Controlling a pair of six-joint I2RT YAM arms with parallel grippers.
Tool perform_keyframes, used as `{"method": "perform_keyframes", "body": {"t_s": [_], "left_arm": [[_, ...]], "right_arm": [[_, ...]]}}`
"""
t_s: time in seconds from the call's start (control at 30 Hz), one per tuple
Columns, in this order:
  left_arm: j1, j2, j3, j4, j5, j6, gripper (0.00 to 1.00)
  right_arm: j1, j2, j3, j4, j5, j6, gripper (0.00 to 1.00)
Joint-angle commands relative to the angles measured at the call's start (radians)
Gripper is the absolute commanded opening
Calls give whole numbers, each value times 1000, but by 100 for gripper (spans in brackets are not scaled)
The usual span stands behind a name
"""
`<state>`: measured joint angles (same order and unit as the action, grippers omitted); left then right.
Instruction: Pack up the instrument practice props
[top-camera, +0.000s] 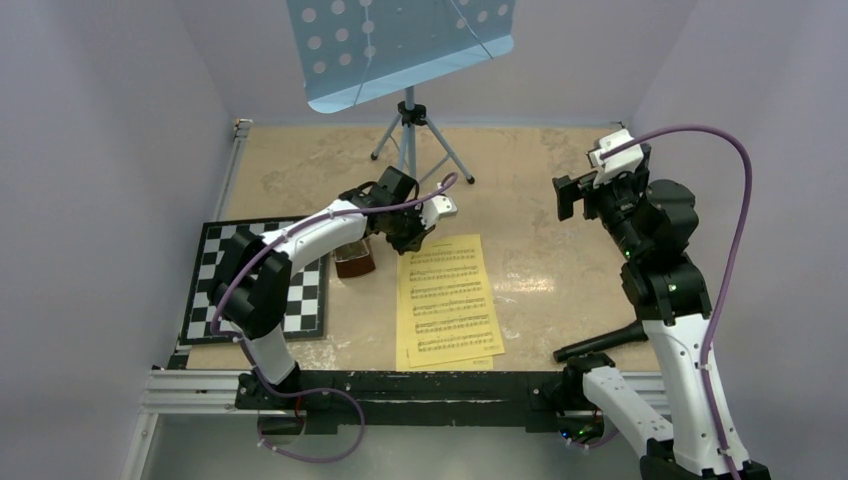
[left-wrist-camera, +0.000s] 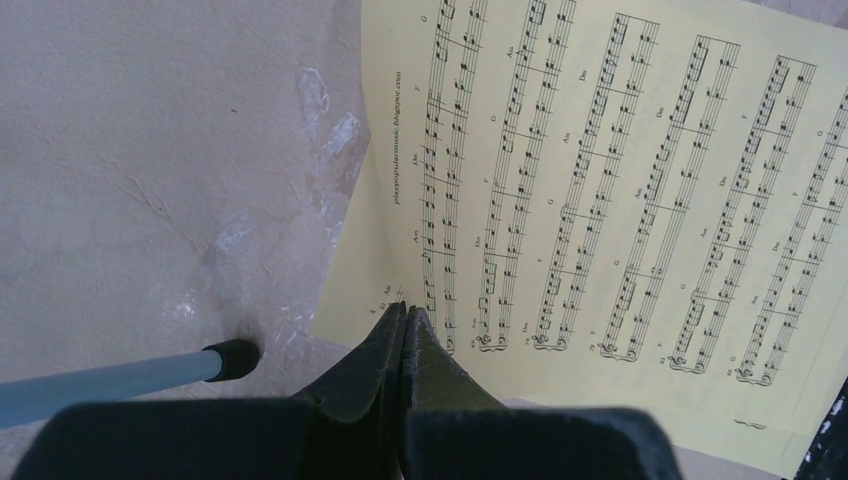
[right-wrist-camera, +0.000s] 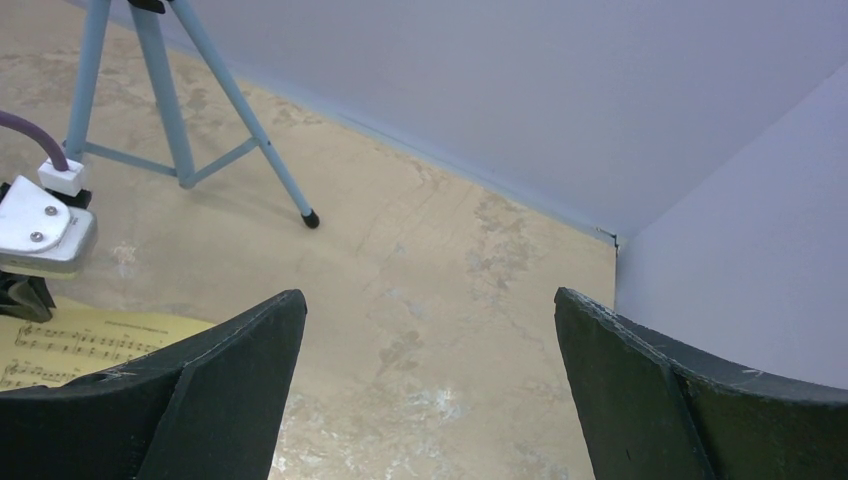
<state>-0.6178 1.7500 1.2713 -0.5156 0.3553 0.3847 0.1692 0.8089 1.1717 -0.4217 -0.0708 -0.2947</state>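
Note:
Yellow sheets printed with music staves lie flat on the table, one slightly offset under the other. My left gripper is shut, with its tips down at the far left corner of the sheets; I see nothing between the jaws. The small brown metronome stands just left of that gripper, partly hidden under the arm. The light-blue hole-punched music stand stands on its tripod at the back. My right gripper is raised at the right, open and empty.
A black-and-white chessboard lies at the left edge. One tripod leg tip rests close to the left gripper; the tripod legs also show in the right wrist view. Walls enclose the table on three sides.

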Motion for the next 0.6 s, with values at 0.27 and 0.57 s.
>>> {"method": "perform_keyframes", "body": {"t_s": [0.27, 0.57], "left_arm": [[-26, -36, 34, 11, -96, 72, 43], [-46, -323, -34, 26, -31, 74, 62]], "right_arm": [[-4, 2, 12, 2, -16, 13, 99], [-4, 83, 164, -105, -95, 11, 99]]}}
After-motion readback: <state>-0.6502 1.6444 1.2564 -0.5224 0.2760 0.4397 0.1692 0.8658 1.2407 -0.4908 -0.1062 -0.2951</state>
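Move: The left fingers still pinch the upper music sheet near its far-left corner, so the middle of that sheet lies about 13 cm back and 11 cm to the right, roughly 1 cm lower. The lower sheet it is being laid on has its middle about 14 cm back and 9 cm right. The metronome stands some 12 cm left and 1 cm ahead; the music stand's near foot is about 4 cm ahead and 3 cm left. From the right hand, the upper sheet lies roughly 27 cm left, 11 cm back and 32 cm below. The left hand stays almost in place over the sheets' far-left corner, easing down barely half a centimetre while its closed fingers part and let go of the upper sheet. Then it rises quickly, about 3.5 cm, almost straight up away from the paper, the fingers opening to a bit over half and the wrist tilting some 10 degrees so that the fingertips swing slightly forward. ##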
